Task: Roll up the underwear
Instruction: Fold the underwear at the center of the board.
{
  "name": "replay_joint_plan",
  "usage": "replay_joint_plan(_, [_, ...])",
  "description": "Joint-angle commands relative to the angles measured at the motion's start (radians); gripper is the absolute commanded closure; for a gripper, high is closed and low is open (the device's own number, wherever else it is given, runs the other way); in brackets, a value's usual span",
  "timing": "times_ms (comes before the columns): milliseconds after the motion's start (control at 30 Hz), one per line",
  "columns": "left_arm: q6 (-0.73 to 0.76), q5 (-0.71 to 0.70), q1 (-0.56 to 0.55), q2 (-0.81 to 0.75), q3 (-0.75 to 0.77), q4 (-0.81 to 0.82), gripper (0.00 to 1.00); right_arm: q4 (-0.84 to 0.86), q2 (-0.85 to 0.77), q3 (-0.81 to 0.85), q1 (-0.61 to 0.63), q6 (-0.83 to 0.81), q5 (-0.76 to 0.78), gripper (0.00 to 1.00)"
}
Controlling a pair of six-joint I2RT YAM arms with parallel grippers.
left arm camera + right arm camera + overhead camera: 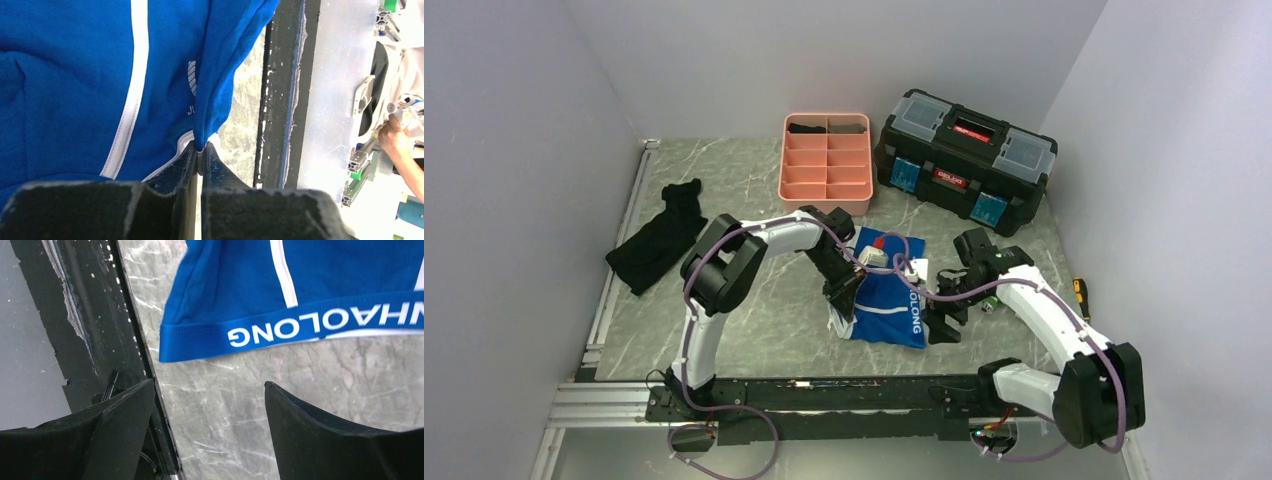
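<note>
The bright-blue underwear (892, 300) with white lettering lies on the marble table between the two arms. My left gripper (846, 292) is at its left edge, shut on a fold of the blue fabric (202, 135), which is pinched between the fingertips in the left wrist view. My right gripper (944, 322) hovers at the garment's right side, open, with only bare table between its fingers (207, 405). The white-lettered waistband (300, 332) lies just beyond its tips, apart from them.
A pink compartment tray (826, 165) holding dark rolls stands at the back. A black toolbox (967, 160) sits to its right. A black garment (659, 235) lies at the far left. The black base rail (824, 395) runs along the near edge.
</note>
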Motion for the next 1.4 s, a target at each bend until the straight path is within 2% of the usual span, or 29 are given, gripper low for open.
replay_joint_plan(0, [0.028, 0.075, 0.001, 0.019, 0.051, -0.043, 1.00, 0.067, -0.047, -0.006, 0.076, 0.067, 0.009, 0.18])
replay_joint_plan(533, [0.029, 0.105, 0.012, 0.059, 0.081, -0.071, 1.00, 0.138, -0.039, -0.030, 0.325, 0.186, 0.132, 0.18])
replay_joint_plan(1000, [0.040, 0.133, 0.025, 0.070, 0.090, -0.096, 1.00, 0.198, 0.035, -0.056, 0.426, 0.245, 0.232, 0.21])
replay_joint_plan(1167, [0.049, 0.137, 0.027, 0.070, 0.093, -0.106, 1.00, 0.226, 0.062, -0.059, 0.446, 0.273, 0.276, 0.29])
replay_joint_plan(1367, [0.060, 0.146, 0.028, 0.069, 0.093, -0.116, 1.00, 0.226, 0.087, -0.053, 0.447, 0.283, 0.290, 0.54])
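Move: The near right corner of the underwear, at the G end of the lettered band, lies about 4 cm left of the right hand, 2 cm back and 5 cm below. From that hand the lettering's middle is some 7 cm ahead and 4 cm left, and the green tool about 8 cm ahead and 11 cm right. From the left hand, already pinching the cloth's left side, the corner is roughly 15 cm right, 6 cm back and 2 cm lower. The underwear's near right corner is what the open right hand goes for: it slides left and slightly back over the table, then sinks, about 4 cm left and 4 cm down in all. The wrist turns some 10 degrees counter-clockwise, the fingers steepen towards the table and start closing around the lettered hem, reaching about half open. The left hand stays put, keeping its pinch. ##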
